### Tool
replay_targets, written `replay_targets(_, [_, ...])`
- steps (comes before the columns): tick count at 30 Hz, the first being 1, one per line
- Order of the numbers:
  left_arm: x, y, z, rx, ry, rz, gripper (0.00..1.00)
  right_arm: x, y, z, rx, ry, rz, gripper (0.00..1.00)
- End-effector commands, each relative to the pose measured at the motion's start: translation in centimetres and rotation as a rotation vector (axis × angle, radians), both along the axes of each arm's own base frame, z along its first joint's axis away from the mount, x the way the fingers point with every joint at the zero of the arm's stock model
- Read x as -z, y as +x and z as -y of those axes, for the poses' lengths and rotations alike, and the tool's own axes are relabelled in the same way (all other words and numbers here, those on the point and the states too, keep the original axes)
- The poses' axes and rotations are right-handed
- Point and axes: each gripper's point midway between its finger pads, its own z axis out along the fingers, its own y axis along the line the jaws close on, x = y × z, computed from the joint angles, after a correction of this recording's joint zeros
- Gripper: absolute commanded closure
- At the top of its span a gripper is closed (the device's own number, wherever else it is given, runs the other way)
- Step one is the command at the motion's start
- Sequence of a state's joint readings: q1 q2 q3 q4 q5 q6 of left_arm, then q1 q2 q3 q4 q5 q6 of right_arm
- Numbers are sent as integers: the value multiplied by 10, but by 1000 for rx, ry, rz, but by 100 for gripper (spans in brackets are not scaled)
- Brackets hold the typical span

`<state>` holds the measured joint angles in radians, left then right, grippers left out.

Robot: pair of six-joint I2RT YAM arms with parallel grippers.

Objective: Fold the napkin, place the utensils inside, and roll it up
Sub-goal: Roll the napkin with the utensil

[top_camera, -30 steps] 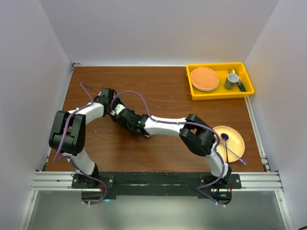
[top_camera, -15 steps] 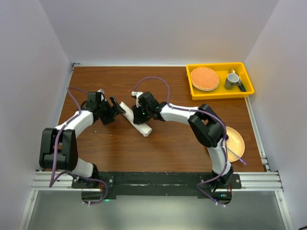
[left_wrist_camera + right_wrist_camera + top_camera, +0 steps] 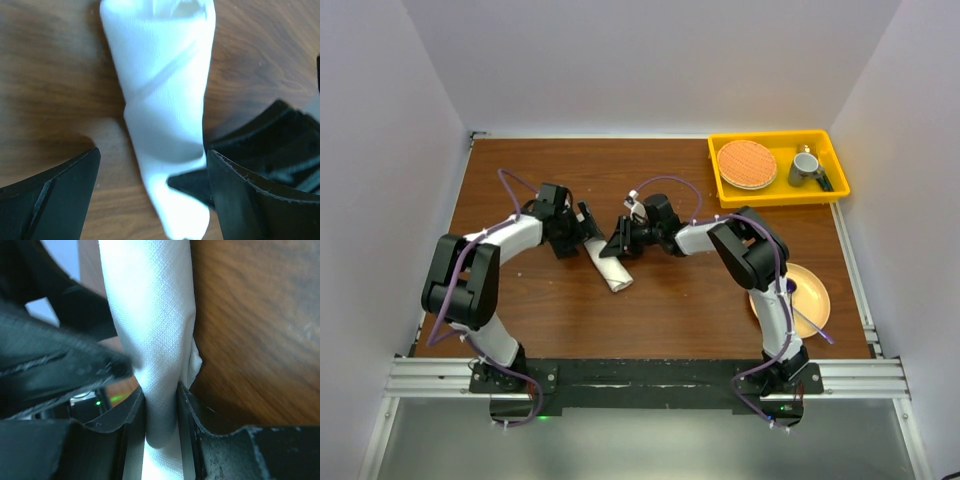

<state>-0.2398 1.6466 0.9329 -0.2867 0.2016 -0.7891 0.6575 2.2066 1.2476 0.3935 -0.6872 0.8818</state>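
Observation:
The napkin (image 3: 608, 268) lies as a tight white roll, slanted on the brown table near the middle. My right gripper (image 3: 617, 246) is shut on the roll's upper part; in the right wrist view the cloth (image 3: 150, 315) is pinched between both pads of the gripper (image 3: 161, 400). My left gripper (image 3: 582, 235) stands open at the roll's far-left end. In the left wrist view its fingers straddle the napkin (image 3: 165, 100) without touching it, the gripper (image 3: 152, 152) spread wide. The utensils are visible in the top view.
A yellow tray (image 3: 775, 195) at the back right holds an orange waffle (image 3: 747, 164) and a grey mug (image 3: 806, 166). A pale yellow plate (image 3: 812, 298) by the right arm's base carries a purple-ended utensil (image 3: 790, 288). White walls close in three sides.
The left gripper has opened wide and come back to the roll's end. The right gripper has closed on the roll and swung its wrist further right. The roll has shifted slightly.

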Motion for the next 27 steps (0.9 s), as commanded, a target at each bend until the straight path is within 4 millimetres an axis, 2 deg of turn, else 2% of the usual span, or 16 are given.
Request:
replay_targets(1, [-6,28,5,-34,44,43,9,-4,-7,3,-20,80,-58,67])
replay_targets(7, [5,43,6,-43,87,46,20,2,-4,12,-24,85,-75,65])
replay_targets(9, [8,46,8,-42,88,56,31,1,-3,13,-28,85,-71,63])
replay_targets(11, [11,46,9,-43,94,52,38,-3,0,12,-31,80,-55,62])
replay_targets(12, [12,46,9,-43,93,46,47,0,-1,15,-40,48,-47,60])
replay_targets(14, [10,47,9,-42,96,54,51,-3,5,20,-21,-14,-29,56])
replay_targets(16, [9,47,9,-39,97,60,54,-11,12,22,-35,-66,56,50])
replay_targets(18, [6,48,9,-37,94,69,57,-13,16,35,-29,-207,133,43])
replay_targets(19, [5,48,10,-32,93,71,57,-23,18,32,-33,-234,177,38])
replay_targets(20, [4,48,10,-31,92,72,58,-19,19,42,-8,-319,189,35])
replay_targets(21, [5,47,10,-28,91,69,58,-32,23,45,-10,-357,268,31])
replay_targets(22, [4,47,11,-25,89,68,58,-40,18,38,-24,-388,320,26])
replay_targets(23, [4,47,11,-22,88,67,58,-40,15,41,-27,-442,344,24])
replay_targets(24, [4,46,13,-15,82,64,58,-46,24,48,14,-523,438,22])
replay_targets(25, [5,44,13,-16,80,56,58,-49,14,38,-5,-554,490,18])
replay_targets(27, [5,43,15,-10,66,51,58,-44,6,34,-15,-674,593,16])
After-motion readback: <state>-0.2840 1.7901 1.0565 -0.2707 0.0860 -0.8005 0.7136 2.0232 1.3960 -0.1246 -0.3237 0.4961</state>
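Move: The far part of the rolled napkin, where the left fingers will shut, lies about 4 cm ahead of the left hand, 1 cm to its right and 2 cm lower. The right hand already pinches the roll near its middle; that far part is some 6 cm ahead of it and 3 cm to its left, about level in height. The roll's near end lies 8 cm back from the right hand and 4 cm to its right, or 10 cm back from the left hand and 8 cm to its right. The left hand, fingers wide and pointing steeply down, slides forward about 3.5 cm and sinks slightly along the rolled napkin, closing as it goes until it pinches the far part from both sides, then holds there. The right hand first keeps its pinch and eases slightly right; once the left has closed, it opens wide, lets go of the middle and draws off upward, right and a little forward, its sideways-pointing fingers tilting some 30 degrees back towards pointing down. ##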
